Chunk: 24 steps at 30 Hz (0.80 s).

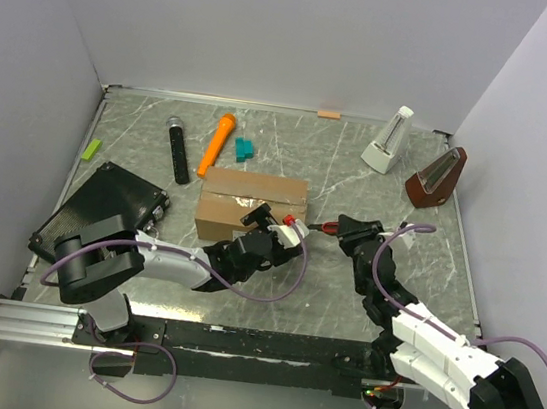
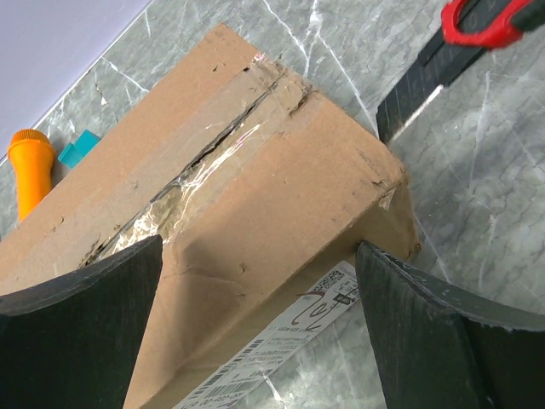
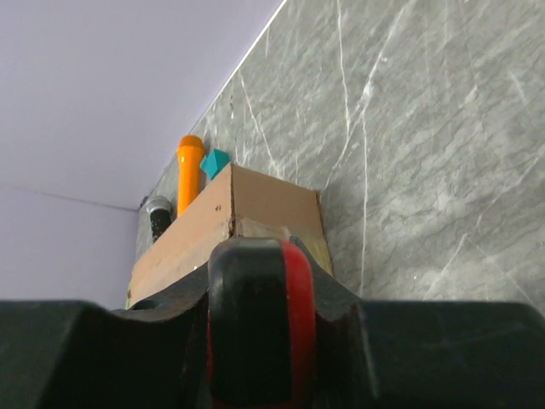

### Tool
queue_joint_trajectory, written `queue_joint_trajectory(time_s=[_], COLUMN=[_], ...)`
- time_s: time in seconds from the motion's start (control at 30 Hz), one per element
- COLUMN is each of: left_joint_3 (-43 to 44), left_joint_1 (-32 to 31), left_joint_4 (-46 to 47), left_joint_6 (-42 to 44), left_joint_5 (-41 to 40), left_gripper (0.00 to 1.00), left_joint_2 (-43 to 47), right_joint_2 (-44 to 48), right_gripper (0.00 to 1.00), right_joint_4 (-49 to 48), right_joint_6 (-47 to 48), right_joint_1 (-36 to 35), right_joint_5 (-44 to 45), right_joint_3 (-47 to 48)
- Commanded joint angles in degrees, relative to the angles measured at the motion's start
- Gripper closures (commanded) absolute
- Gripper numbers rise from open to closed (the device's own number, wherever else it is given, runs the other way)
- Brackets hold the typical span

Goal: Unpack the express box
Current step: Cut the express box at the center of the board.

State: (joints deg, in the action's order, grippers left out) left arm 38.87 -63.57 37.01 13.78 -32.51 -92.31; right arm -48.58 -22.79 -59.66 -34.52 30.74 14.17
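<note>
The express box (image 1: pixel 251 205) is a brown cardboard carton lying mid-table with its flaps down. In the left wrist view the express box (image 2: pixel 255 196) shows crumpled, ragged clear tape along its top seam and a white label on its side. My left gripper (image 1: pixel 273 227) is open, and its fingers (image 2: pixel 77 332) straddle the box's near right end. My right gripper (image 1: pixel 346 229) is shut on a red and black utility knife (image 1: pixel 321 227). The knife (image 2: pixel 460 51) hangs just right of the box's end. The knife handle (image 3: pixel 260 324) blocks the lower middle of the right wrist view, with the box (image 3: pixel 247 213) behind it.
A flat black ribbed case (image 1: pixel 101 212) lies at the left. Behind the box are a black microphone (image 1: pixel 177 148), an orange torch (image 1: pixel 217 144) and a teal block (image 1: pixel 245 149). A green block (image 1: pixel 91 148) sits far left. White (image 1: pixel 388 139) and brown (image 1: pixel 436 178) metronomes stand back right.
</note>
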Motion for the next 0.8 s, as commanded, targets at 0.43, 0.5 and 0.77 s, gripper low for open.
queue_joint_trajectory(time_s=[0.43,0.5,0.77], left_joint_3=[-0.3,-0.4,-0.6], left_joint_1=[0.0,0.0,0.0], left_joint_4=[2.3,2.2,2.4], left_joint_6=[-0.4,-0.5,-0.4], left_joint_5=[1.3,1.5,1.7], left_gripper=[0.01,0.01,0.01], left_joint_2=[1.9,2.0,2.2], right_joint_2=[-12.3,-13.2,-17.2], right_gripper=[1.00,1.00,1.00], right_joint_4=[-20.2,-21.9,-24.1], right_joint_6=[2.4,2.2,3.2], right_joint_1=[7.5,7.5,7.9], right_joint_5=[-2.9,-3.3,-4.3], right_joint_3=[5.0,5.3,8.3])
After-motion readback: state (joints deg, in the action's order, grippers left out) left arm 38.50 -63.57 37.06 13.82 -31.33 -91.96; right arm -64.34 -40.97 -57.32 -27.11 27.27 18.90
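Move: Some 9 cm to the left of the right hand, about 4 cm ahead and 5 cm below, is the right end of the express box's taped seam; the box's middle lies roughly 20 cm left, 4 cm ahead and 9 cm below. The teal block is about 15 cm ahead and 25 cm left, with the orange microphone 6 cm farther left, both some 13 cm down. From the left hand, the seam end is about 4 cm ahead, 6 cm right and 3 cm below. Swinging around the box's right end, the right hand keeps its hold on the box cutter, blade pointing left, and travels about 5 cm forward, first easing some 2.5 cm right and then most of the way back left as it rises about 2.5 cm. The blade goes from beside the near corner towards the end of the taped seam, the wrist tipping up slightly. ##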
